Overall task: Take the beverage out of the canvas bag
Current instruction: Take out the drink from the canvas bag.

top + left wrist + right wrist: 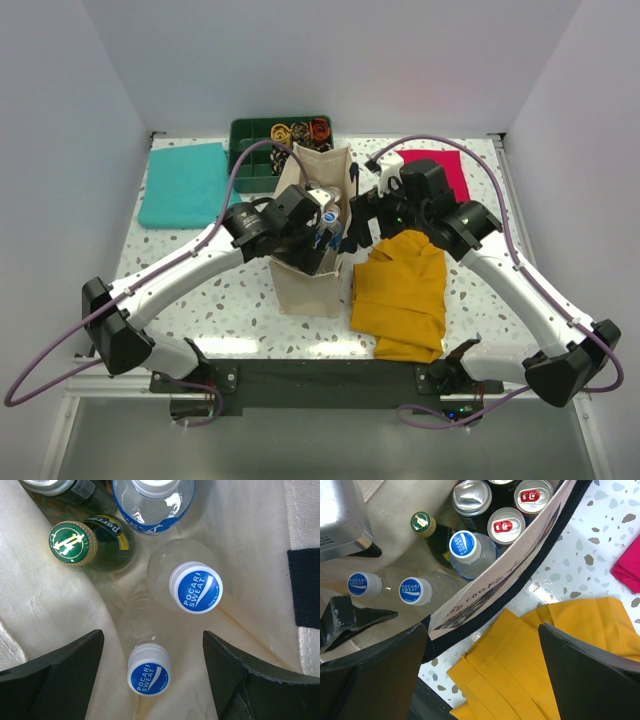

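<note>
The canvas bag [307, 285] stands upright mid-table with its mouth open. Inside stand two clear bottles with blue-and-white Pocari Sweat caps [196, 587] [148, 669], a green glass bottle [73, 543], a blue-labelled clear bottle [152, 500] and several cans [506, 526]. My left gripper [152, 636] is down inside the bag and open, one finger on each side of the nearer Pocari cap, touching neither side. My right gripper [482, 630] is open at the bag's right rim [520, 560], its left finger by the wall and its right finger over the yellow cloth. Nothing is held.
A mustard-yellow cloth [400, 290] lies right of the bag. A teal cloth [185, 185] is at the back left, a red cloth [448, 165] at the back right, and a green compartment tray [255, 140] behind the bag. Navy handles [304, 587] edge the bag's mouth.
</note>
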Controlling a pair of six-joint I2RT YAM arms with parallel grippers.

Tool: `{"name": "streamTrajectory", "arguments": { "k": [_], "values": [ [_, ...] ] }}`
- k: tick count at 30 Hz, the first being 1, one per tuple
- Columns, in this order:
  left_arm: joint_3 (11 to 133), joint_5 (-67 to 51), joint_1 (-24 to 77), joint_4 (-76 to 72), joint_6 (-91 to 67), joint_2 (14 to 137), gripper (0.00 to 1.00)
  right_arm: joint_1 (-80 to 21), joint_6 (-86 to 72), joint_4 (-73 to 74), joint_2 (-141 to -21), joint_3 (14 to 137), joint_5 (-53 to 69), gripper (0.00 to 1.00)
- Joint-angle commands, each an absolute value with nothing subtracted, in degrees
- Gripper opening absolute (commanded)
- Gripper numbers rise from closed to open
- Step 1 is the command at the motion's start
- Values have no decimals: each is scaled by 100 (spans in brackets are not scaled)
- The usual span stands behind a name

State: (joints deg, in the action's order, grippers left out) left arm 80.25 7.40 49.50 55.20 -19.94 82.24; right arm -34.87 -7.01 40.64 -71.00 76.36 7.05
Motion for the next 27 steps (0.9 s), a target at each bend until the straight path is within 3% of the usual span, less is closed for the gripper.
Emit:
{"name": "streamTrajectory", "arguments": {
  "k": [1, 5, 7, 11, 13, 16, 17, 27],
  "values": [
    [8060, 677, 4878, 5739, -1846, 8253, 83, -3489, -563, 3973, -7093, 7594, 650, 98],
    [8068, 633, 4878, 5722, -1854, 8227, 63, -3489, -562, 3964, -7093, 7594, 642, 97],
    [8068, 633, 4878, 5704, -1854, 8227, 59, -3498, -554, 3964, -7093, 7576, 633, 96],
    [7989, 554, 4878, 5555, -1811, 8139, 35, -3498, -545, 3955, -7101, 7567, 580, 95],
    [7989, 554, 4887, 5581, -1819, 8147, 30, -3498, -536, 3964, -7102, 7559, 580, 95],
    [7945, 510, 4878, 5572, -1828, 8174, 11, -3498, -545, 3955, -7119, 7559, 598, 95],
    [7937, 518, 4878, 5581, -1837, 8156, 0, -3498, -545, 3946, -7128, 7567, 589, 95],
    [8506, 1010, 4878, 5476, -1811, 7910, 0, -3489, -554, 3973, -7172, 7629, 589, 94]
  ]
}}
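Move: The near-left drink bottle with the blue-and-white cap has its cap already between the left gripper's open fingers, so its middle is straight below them, about 9 cm down. The second capped bottle stands some 6 cm to the right and 3 cm ahead, the green bottle about 8 cm ahead and 1 cm right, and the blue-labelled bottle about 10 cm ahead and 7 cm right. From the right gripper the near-left bottle lies about 14 cm left, 5 cm back and 15 cm below. Hold the left gripper where it is inside the canvas bag, still pointing steeply down and letting it drift no more than half a centimetre, and shut the fingers from almost wide open until both pads pinch the near-left bottle's cap from its two sides. Stop at the cap's width and keep the grip there, without lifting yet. ##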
